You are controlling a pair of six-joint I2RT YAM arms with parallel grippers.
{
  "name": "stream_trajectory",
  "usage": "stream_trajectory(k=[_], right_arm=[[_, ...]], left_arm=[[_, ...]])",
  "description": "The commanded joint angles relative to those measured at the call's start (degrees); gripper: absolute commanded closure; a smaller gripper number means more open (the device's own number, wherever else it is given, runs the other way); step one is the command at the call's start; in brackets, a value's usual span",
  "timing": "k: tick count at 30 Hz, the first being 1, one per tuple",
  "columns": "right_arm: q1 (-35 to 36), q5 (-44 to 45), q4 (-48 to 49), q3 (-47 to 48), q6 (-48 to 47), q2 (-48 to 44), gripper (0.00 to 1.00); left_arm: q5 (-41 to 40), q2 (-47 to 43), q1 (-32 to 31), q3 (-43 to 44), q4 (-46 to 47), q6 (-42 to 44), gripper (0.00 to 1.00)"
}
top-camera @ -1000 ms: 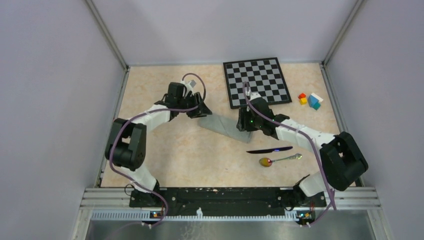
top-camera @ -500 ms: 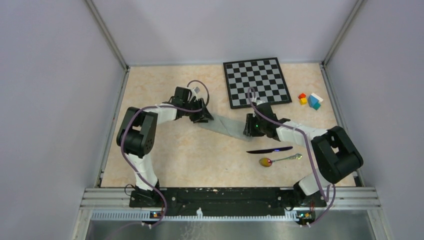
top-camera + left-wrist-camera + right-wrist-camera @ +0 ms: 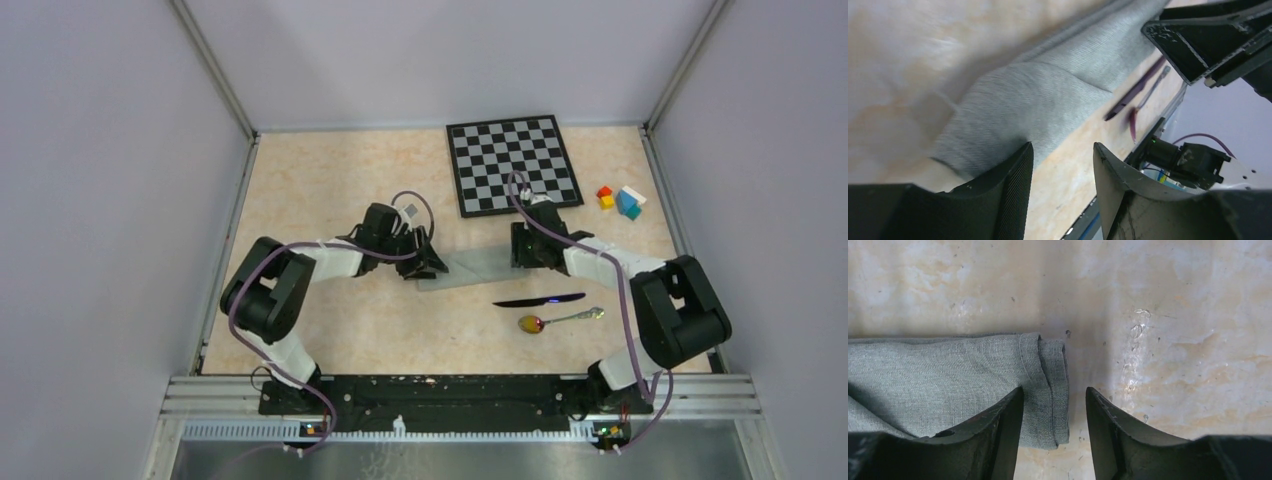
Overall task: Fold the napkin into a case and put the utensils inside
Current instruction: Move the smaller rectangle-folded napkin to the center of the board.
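Note:
The grey-green napkin (image 3: 472, 268) lies on the table as a narrow folded strip between my two grippers. My left gripper (image 3: 426, 264) is low at its left end, open; in the left wrist view one finger (image 3: 1010, 182) rests at the cloth's (image 3: 1048, 95) edge, with bare table in the gap (image 3: 1062, 147). My right gripper (image 3: 526, 256) is open at the right end, and the hemmed cloth end (image 3: 1045, 385) lies flat between its spread fingers (image 3: 1054, 390). The dark knife (image 3: 540, 299) and the spoon (image 3: 560, 320) lie just in front of the strip, untouched.
A black-and-white chessboard (image 3: 513, 165) lies at the back, right of centre. Small coloured blocks (image 3: 620, 200) sit near the right wall. Grey walls close in the table on three sides. The arm bases stand on the rail at the near edge.
Both grippers have moved toward the near side and to the right, dropping lower. The cloth, which ran slanted between them, now lies level as a strip closer to the knife.

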Motion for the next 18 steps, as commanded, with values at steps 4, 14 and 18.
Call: stream_trajectory(k=[4, 14, 18], right_arm=[[-0.3, -3.9, -4.6, 2.6, -0.8, -9.1, 0.49], [-0.3, -18.6, 3.1, 0.1, 3.9, -6.1, 0.51], [-0.4, -13.0, 2.1, 0.5, 2.7, -2.9, 0.57]], left_arm=[[-0.4, -8.0, -2.9, 1.7, -3.6, -0.2, 0.45], [-3.7, -5.5, 1.1, 4.9, -8.8, 7.5, 0.49], [-7.1, -2.6, 1.5, 5.7, -8.8, 9.2, 0.5]])
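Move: The folded napkin lies as a long strip between the hands: its middle is about 11 cm left of the right hand and 1 cm nearer the base, roughly 2 cm lower. From the left hand it is some 10 cm right, 1 cm ahead, 2 cm below. From the right hand, the knife lies about 9 cm back and 5 cm right, the spoon 14 back and 9 right, the chessboard 26 cm ahead and 1 left. Both half-open grippers come up off the napkin's ends. The right rises about 5 cm while swinging nearly as far left over the cloth, fingers tilting some 15 degrees leftward, then starts down towards its middle. The left lifts 4 cm, easing back and right, then heads forward and left and sinks again above the left end. ##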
